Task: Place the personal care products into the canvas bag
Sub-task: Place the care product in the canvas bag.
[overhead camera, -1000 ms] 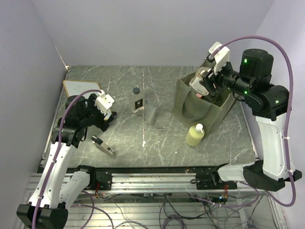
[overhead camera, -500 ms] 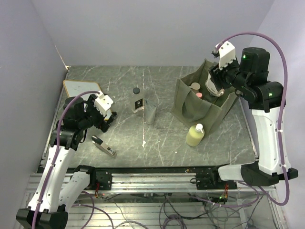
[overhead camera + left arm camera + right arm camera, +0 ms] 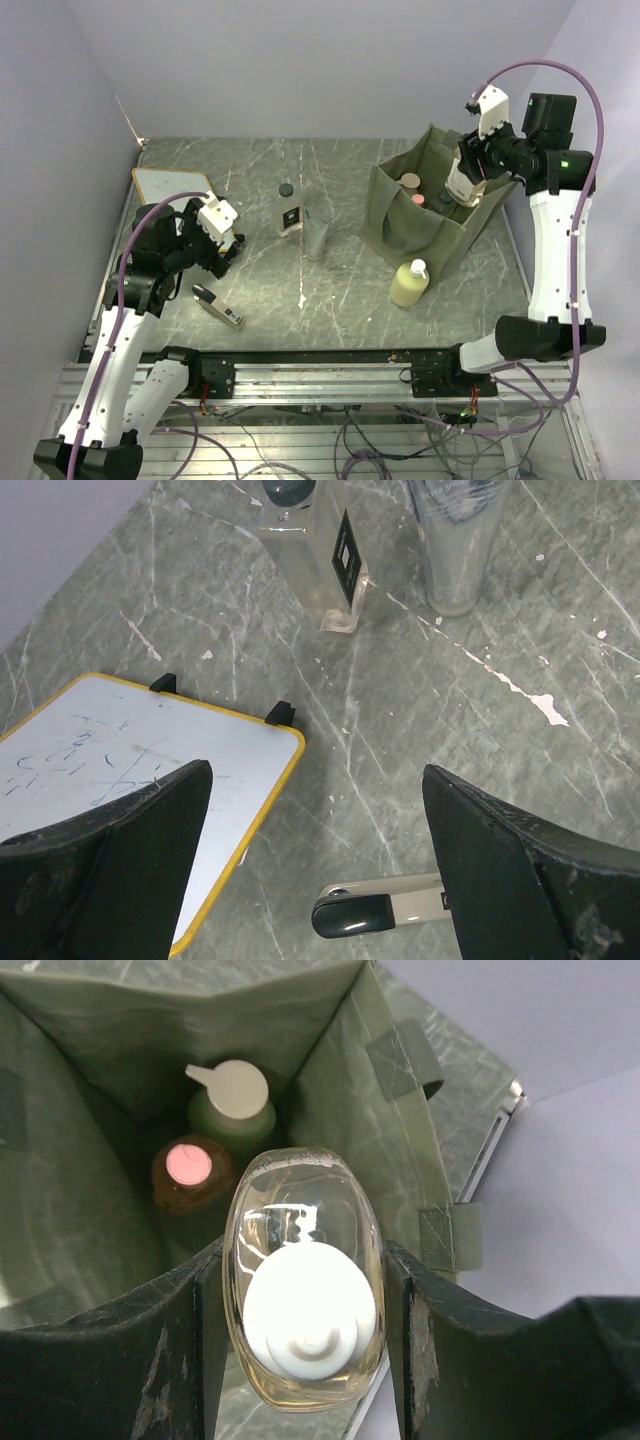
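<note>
The olive canvas bag (image 3: 395, 232) stands open at the right of the table. My right gripper (image 3: 466, 186) hangs over the bag's far right corner, shut on a clear bottle (image 3: 303, 1212) with a white cap, held upright. The bag's inside wall (image 3: 80, 1210) encloses a green bottle (image 3: 235, 1100) with a pale cap and an amber bottle (image 3: 189, 1172) with a pink cap. A pale yellow bottle (image 3: 408, 284) stands just in front of the bag. A clear black-capped bottle (image 3: 289, 213) and a translucent grey container (image 3: 316, 237) stand mid-table. My left gripper (image 3: 224, 250) is open, low at the left.
A slim black-and-silver gadget (image 3: 390, 908) lies on the table near the left gripper, untouched. The white board with a yellow edge (image 3: 120, 765) lies at the far left. Walls close the table at the back and both sides.
The right arm has swung to the right with the clear bottle, from over the bag's middle to its far right corner. The left arm has barely shifted.
</note>
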`<state>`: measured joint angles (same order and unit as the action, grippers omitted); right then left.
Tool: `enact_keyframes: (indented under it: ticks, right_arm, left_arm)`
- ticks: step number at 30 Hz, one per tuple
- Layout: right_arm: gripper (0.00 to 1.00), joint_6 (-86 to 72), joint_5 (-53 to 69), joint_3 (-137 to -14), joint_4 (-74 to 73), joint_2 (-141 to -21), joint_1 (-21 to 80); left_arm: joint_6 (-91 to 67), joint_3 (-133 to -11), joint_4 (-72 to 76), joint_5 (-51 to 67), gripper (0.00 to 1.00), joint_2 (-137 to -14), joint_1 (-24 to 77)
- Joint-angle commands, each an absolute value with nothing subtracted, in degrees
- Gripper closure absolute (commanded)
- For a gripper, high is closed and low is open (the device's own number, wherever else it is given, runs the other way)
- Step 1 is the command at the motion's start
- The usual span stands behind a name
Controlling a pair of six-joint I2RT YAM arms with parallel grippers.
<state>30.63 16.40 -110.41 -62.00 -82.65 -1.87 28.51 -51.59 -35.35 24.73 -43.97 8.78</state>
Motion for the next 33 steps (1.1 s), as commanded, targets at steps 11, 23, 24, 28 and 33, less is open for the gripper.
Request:
enact_keyframes:
  ticks: [11,23,24,28,33]
  right_arm:
    - [1.00,43.30,29.15,-109.38,-61.60,-89.42,-11.42]
    - [1.00,47.22,29.18,-109.29,-62.32,-95.53,-11.36]
    - [1.00,47.33,29.32,-109.40,-62.83,-95.80,-11.40]
    - [1.00,47.57,27.50,-109.85,-63.77,-96.78,-11.41]
    - [1.00,48.09,24.47,-109.33,-64.16,-97.53,-11.43]
  left_arm:
    - [28.78,-51.60,-33.31,26.10,0.03,-44.21,8.26]
    - [28.91,-51.97,-33.57,26.45,0.03,-44.29,8.26]
    - [28.92,-51.95,-33.57,26.37,0.03,-44.12,8.26]
    - [29.09,-51.79,-33.62,26.44,0.03,-43.91,8.26]
    - [29.33,-51.68,-33.49,26.70,0.03,-44.00,8.26]
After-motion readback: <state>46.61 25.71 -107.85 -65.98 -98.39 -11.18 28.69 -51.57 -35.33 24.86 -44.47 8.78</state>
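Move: With my right hand I still hold the clear pump bottle over the canvas bag, whose middle lies about 5 cm left, 1 cm ahead and 22 cm below. In the bag, the dark-capped bottle stands about 4 cm left and 3 cm ahead, the pink-capped one 9 cm left and 1 cm ahead, the green one 10 cm left and 5 cm ahead, all nearly 30 cm down. From my left hand the bag is some 45 cm right, 12 cm ahead and 10 cm lower. I lower the clear pump bottle about 12 cm into the canvas bag with my right hand, first slipping some 4 cm to the right as I sink, then going down and gently forward along the bag's right-hand side, easing off at the end. Meanwhile I tip the fingers some 15 to 20 degrees steeper, turn slightly counter-clockwise, and keep my grip. ##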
